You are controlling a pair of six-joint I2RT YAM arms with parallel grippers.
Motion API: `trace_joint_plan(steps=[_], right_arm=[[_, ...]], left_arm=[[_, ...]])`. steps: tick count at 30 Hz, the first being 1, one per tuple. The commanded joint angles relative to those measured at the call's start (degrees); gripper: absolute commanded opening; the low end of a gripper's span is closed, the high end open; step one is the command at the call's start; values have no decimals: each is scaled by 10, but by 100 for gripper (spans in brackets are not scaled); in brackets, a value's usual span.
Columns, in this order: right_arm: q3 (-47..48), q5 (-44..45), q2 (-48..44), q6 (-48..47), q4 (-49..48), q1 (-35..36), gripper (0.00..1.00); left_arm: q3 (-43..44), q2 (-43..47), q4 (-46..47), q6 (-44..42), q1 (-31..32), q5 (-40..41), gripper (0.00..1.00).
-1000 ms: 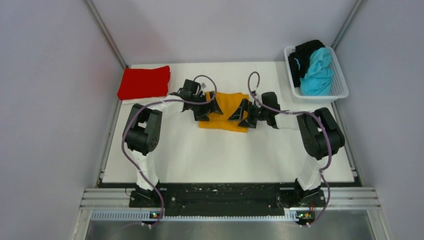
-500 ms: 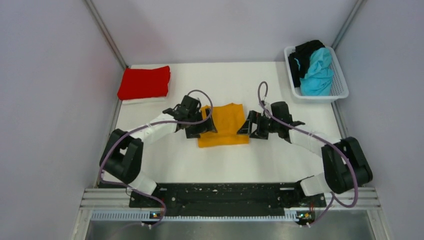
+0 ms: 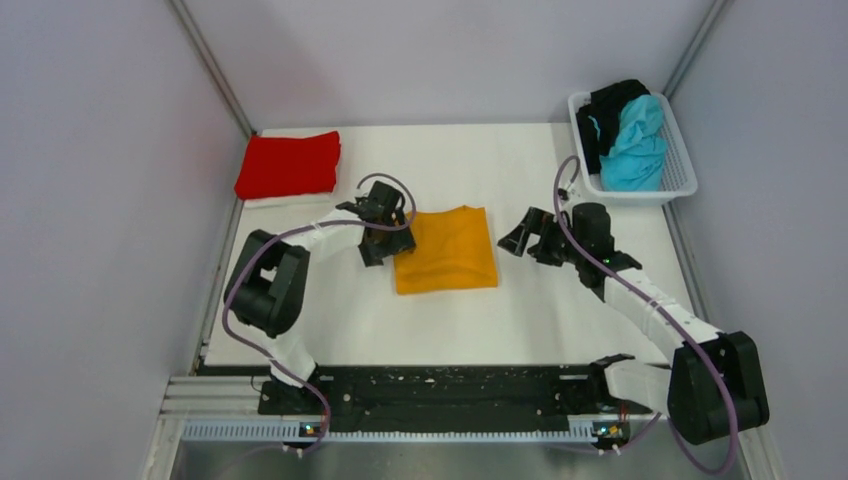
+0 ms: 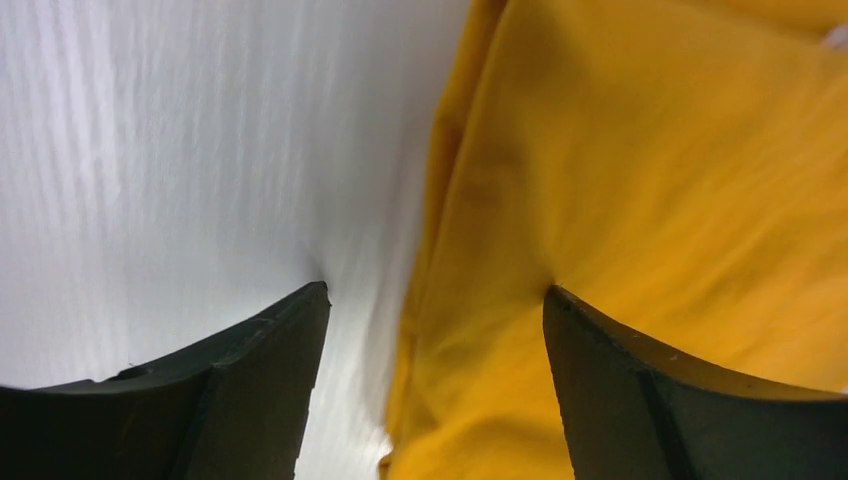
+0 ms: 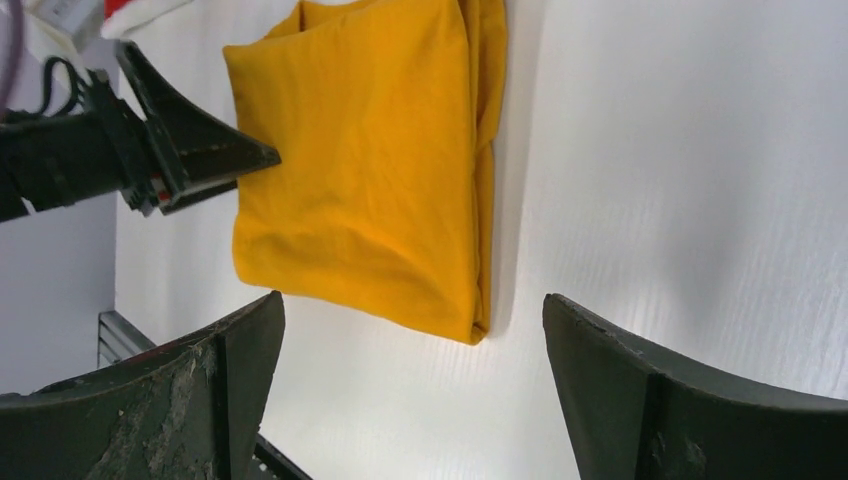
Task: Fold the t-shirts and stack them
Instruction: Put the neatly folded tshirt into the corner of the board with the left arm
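The orange-yellow t-shirt [image 3: 447, 249] lies folded in a rough square at mid-table. My left gripper [image 3: 388, 240] is at its left edge, open; in the left wrist view [image 4: 436, 290] one finger is over the white table and the other over the orange cloth [image 4: 620, 180]. My right gripper [image 3: 520, 240] stands open a little to the right of the shirt, touching nothing; the right wrist view [image 5: 412, 297] looks across the whole folded shirt [image 5: 360, 170]. The red t-shirt [image 3: 289, 165] lies folded at the back left. The turquoise t-shirt [image 3: 635, 145] and the black one [image 3: 610, 105] sit crumpled in a basket.
A white basket [image 3: 682, 178] stands at the back right corner. Metal frame posts and grey walls close in the white table [image 3: 450, 320] on three sides. The arm bases sit on a black rail [image 3: 440, 390] at the near edge.
Both grippers have come off the top of the orange shirt and moved apart, the right one clear to the right. The shirt now lies flat and folded, slightly nearer.
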State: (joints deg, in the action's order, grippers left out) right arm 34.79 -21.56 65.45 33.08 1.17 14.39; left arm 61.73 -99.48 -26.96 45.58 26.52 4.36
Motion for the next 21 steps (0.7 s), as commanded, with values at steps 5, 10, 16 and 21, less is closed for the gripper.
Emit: trace_joint_plan(steps=[5, 10, 16, 21], right_arm=[[-18, 55, -40, -17, 25, -1, 99], [-19, 74, -42, -24, 23, -2, 99], [-6, 80, -20, -38, 24, -4, 99], [-1, 117, -25, -57, 20, -4, 99]], left_arm=[[69, -101, -1, -4, 6, 9, 58], [138, -171, -57, -7, 37, 58, 28], [248, -227, -167, -9, 42, 180, 0], [327, -212, -189, -93, 39, 344, 0]])
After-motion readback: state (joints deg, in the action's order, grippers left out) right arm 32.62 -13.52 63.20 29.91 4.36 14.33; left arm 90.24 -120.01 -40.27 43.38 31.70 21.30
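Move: Just between the left hand's open fingers lies the left edge of the folded orange t-shirt; its middle is about 11 cm to that hand's right, level with it fore and aft and some 2 cm below. The folded red t-shirt lies roughly 21 cm farther out and 22 cm left of the left hand. From the right hand the orange t-shirt is about 15 cm left, 2 cm ahead and 12 cm below. Sliding about 7 cm forward along the orange t-shirt's left edge, drifting right and sinking slightly, the left hand shuts its wide-open fingers and pinches that edge. Once shut, it keeps going forward, eases a little left and rolls its left side up some 15 degrees. The open right hand backs off about 3 cm to the right and down. ##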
